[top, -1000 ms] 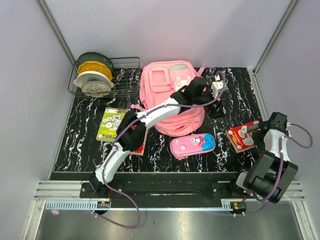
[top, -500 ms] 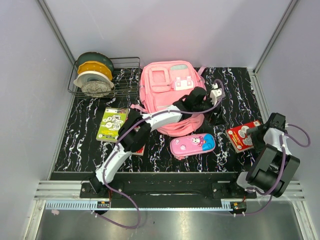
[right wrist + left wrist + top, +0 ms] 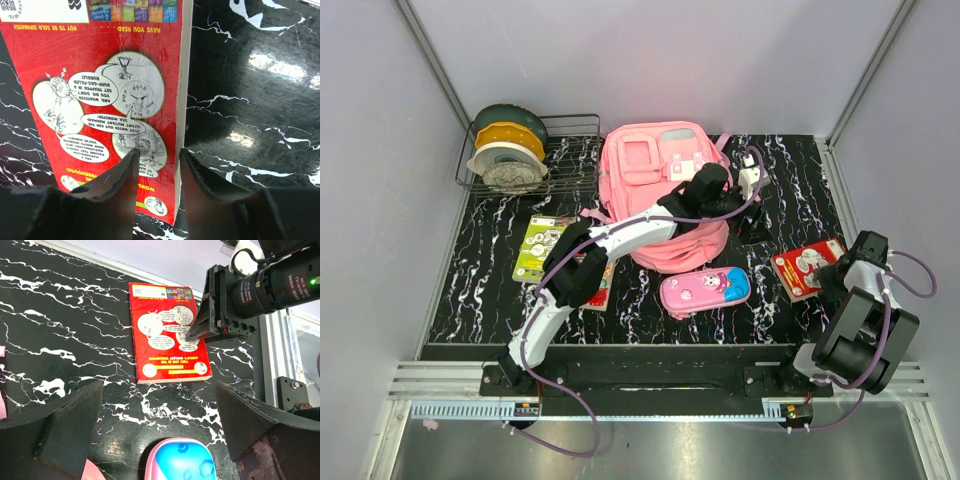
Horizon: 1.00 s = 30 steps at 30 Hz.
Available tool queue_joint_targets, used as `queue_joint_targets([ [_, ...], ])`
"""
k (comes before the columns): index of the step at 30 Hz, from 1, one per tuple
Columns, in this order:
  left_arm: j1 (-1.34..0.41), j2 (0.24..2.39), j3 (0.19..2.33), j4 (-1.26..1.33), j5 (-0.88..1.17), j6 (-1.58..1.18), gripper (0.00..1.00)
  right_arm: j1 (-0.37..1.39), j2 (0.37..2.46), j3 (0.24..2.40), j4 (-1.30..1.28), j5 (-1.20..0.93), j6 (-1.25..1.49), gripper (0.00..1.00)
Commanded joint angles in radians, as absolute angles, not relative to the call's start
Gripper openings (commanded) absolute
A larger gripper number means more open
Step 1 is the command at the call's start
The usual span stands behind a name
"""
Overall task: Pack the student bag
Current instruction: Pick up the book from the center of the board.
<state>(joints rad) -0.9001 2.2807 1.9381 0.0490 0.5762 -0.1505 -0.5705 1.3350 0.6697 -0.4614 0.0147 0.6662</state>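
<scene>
The student bag, a big pink backpack, lies at the back middle of the black marbled table. My left arm reaches across it, and my left gripper hangs wide open and empty to the right of the bag, above the blue end of a pink pencil case. A red comic book lies flat at the right. My right gripper straddles its long edge. One finger is over the cover and the other beside the pages, with a narrow gap still between them.
A wire basket with plates and bowls stands at the back left. A green booklet lies at the left, and another red book shows partly under the left arm. Grey walls close in the table's left, right and back sides.
My right gripper's jaws have narrowed from wide open around the red book's edge. The left arm's wrist shifted slightly over the bag, with its gripper still wide open.
</scene>
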Motion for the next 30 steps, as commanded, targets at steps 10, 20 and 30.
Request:
queue_joint_targets([
  [10,-0.896,2.204,1.976,0.003,0.583,-0.101,0.99,-0.572,1.413,0.634,-0.353,-0.038,0.658,0.00],
  [20,-0.885,2.198,1.980,0.003,0.545,-0.064,0.99,-0.571,1.401,0.638,-0.325,-0.179,0.595,0.00],
  [30,-0.864,2.192,1.983,-0.003,0.522,-0.046,0.99,-0.447,1.391,0.649,-0.389,-0.235,0.539,0.00],
])
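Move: The right fingertips, half open, are down at the middle of the book's long edge nearest the robot; the book's middle lies about 5 cm ahead and 3 cm to the left, practically level with them. The pencil case is some 30 cm to the left and 2 cm back, and the pink backpack's middle roughly 40 cm left and 20 cm ahead. From the left hand the book is about 18 cm to the right, 5 cm back and 17 cm below. The right hand shuts its half-open fingers at the book's robot-side edge without taking hold and, staying low, pushes the book along the board with the closed tips, first forward about 4 cm, then curving left some 3 cm towards the backpack. As it goes, the fingertips tip forward about 10 degrees and the hand turns roughly 15 degrees counter-clockwise, while the left hand, still wide open, drifts only a couple of centimetres forward and left and sinks slightly. ##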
